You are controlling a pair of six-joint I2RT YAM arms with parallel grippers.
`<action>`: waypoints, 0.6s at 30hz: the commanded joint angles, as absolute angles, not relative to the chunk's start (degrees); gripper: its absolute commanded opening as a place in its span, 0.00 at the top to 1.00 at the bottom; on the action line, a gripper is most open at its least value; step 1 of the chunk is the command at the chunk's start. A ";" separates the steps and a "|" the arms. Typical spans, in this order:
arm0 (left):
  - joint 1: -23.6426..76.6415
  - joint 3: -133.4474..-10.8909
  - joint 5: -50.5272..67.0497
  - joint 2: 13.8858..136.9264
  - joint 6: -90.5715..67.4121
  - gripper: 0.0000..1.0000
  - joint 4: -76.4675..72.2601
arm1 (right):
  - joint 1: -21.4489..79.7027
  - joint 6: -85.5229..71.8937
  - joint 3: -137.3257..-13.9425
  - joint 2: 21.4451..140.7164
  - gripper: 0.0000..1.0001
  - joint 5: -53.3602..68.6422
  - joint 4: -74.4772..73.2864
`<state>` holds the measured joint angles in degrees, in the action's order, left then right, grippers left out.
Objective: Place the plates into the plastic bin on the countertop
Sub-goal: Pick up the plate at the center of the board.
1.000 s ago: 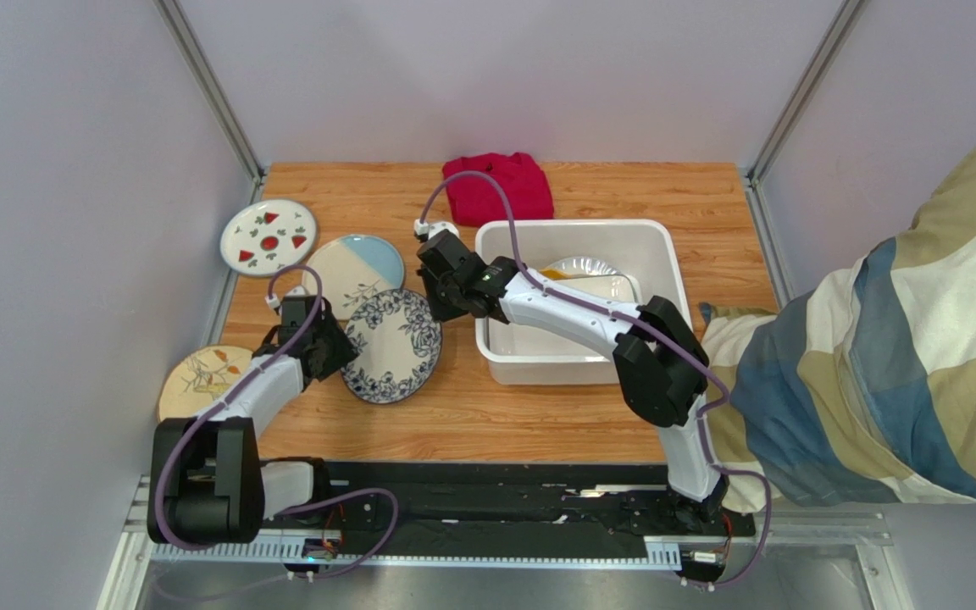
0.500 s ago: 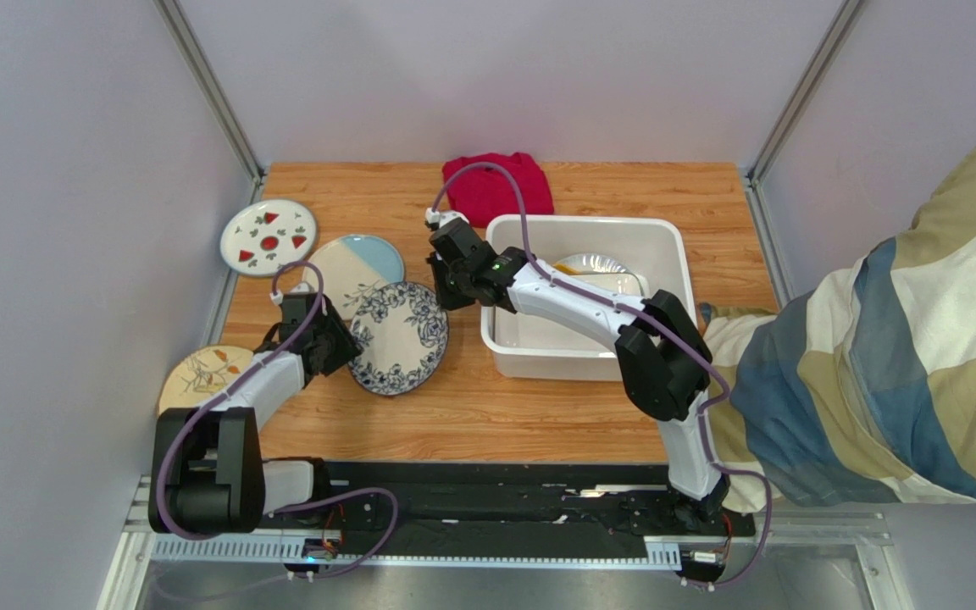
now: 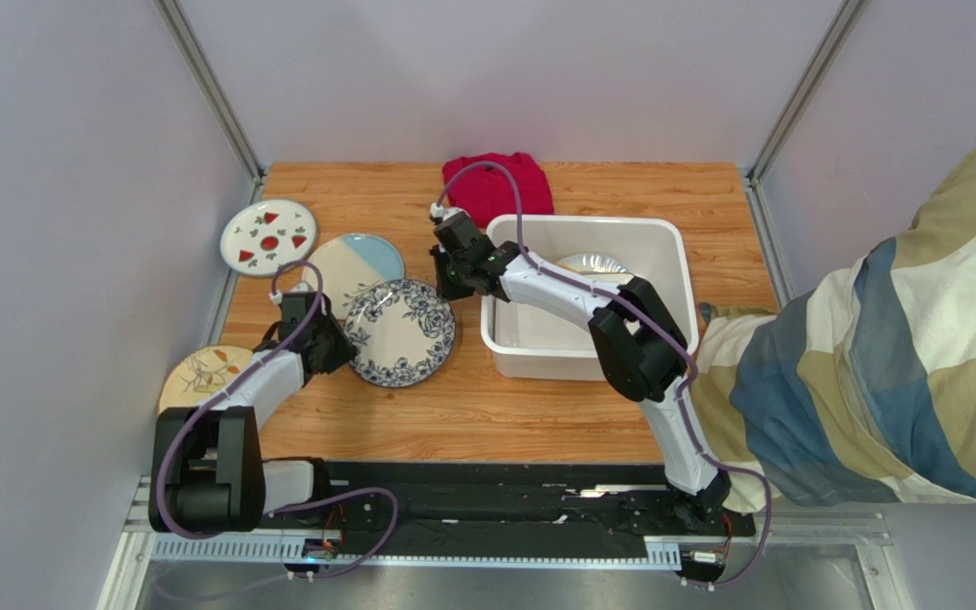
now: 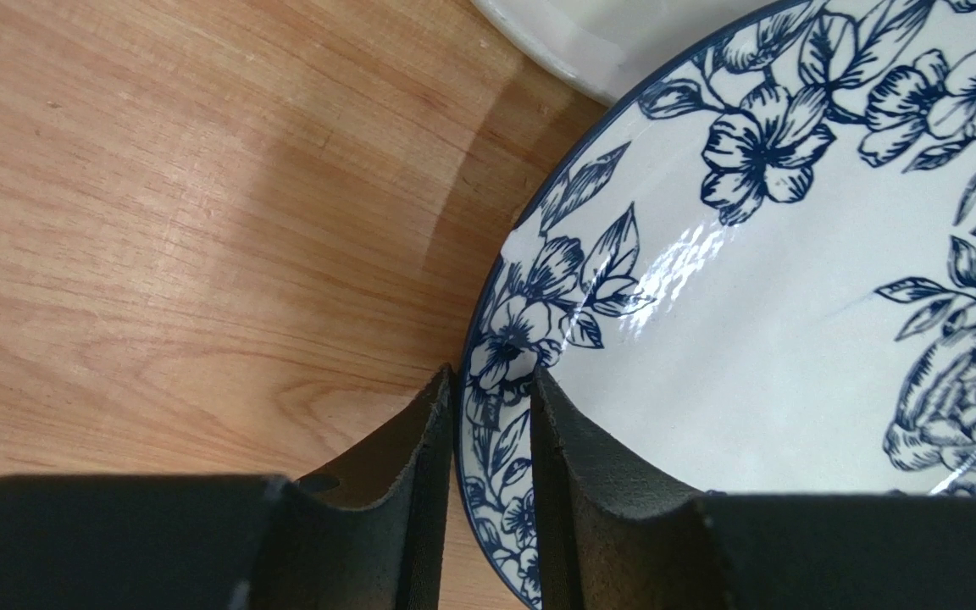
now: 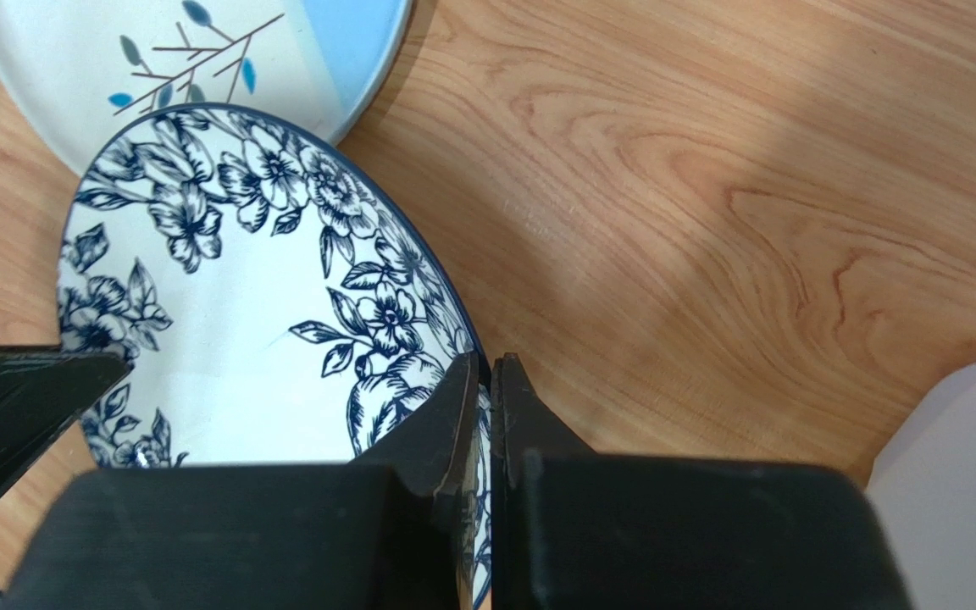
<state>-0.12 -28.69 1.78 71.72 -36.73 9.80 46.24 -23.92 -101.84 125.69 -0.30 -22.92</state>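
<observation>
The blue floral plate [image 3: 402,333] lies on the countertop [image 3: 633,191] left of the plastic bin [image 3: 582,225], with its right edge raised a little. My right gripper [image 5: 484,375] is shut on that plate's right rim [image 5: 264,292]. My left gripper [image 4: 491,394] stands open by a narrow gap, straddling the plate's left rim [image 4: 761,254]. From above, the left gripper [image 3: 332,343] and right gripper [image 3: 451,282] sit at opposite sides of the plate. The bin holds other plates [image 3: 589,266], partly hidden by the right arm.
A strawberry-print plate [image 3: 268,237], a cream-and-blue plate [image 3: 360,267] and a cream leaf-sprig plate [image 3: 200,378] lie to the left. A folded red cloth [image 3: 496,184] sits at the back. A patterned cloth [image 3: 888,343] is at the right edge.
The blue floral plate has shifted right, toward the bin, with the right gripper on it. The bin slid slightly right. The left gripper's fingers have narrowed around the plate's left rim.
</observation>
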 commanded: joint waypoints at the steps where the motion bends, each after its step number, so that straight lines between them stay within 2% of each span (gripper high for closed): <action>1: 0.61 -29.36 5.27 73.21 -36.74 0.69 10.37 | 48.96 -26.37 -105.99 129.19 0.97 8.08 -19.95; 7: 0.53 -29.53 5.10 73.39 -36.83 0.69 10.46 | 48.34 -25.58 -110.03 133.15 0.90 10.36 -23.02; 13: 0.53 -29.53 5.01 73.39 -36.83 0.71 10.63 | 47.81 -22.07 -113.38 136.49 0.78 13.09 -27.51; 18: 0.61 -29.62 5.10 73.48 -36.83 0.71 10.72 | 47.64 -17.68 -115.49 138.07 0.64 16.16 -31.55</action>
<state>-0.16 -29.65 2.09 71.75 -36.77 10.94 44.99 -20.58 -113.25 135.26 4.93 -27.44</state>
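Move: The blue-flowered plate's middle is about 8 cm left of the right hand, 5 cm back and 3 cm below, with the plate's right rim at the shut fingertips. The left hand already pinches the opposite rim; that middle is some 8 cm to its right, 4 cm ahead and about level in height. The blue-edged plate lies 15 cm left of the right hand, 5 cm farther out and 5 cm below; the bin's middle is 23 cm to its right, level with it. Downward by about 2.5 cm, edging nearly 2 cm forward and 2 cm left, the right hand settles around the flowered plate's right rim, opening its shut fingers to roughly a third so they straddle the edge, one over the plate and one outside. Its wrist turns a slight 5 degrees counter-clockwise late on. The left hand stays put and keeps its pinch on the left rim. ##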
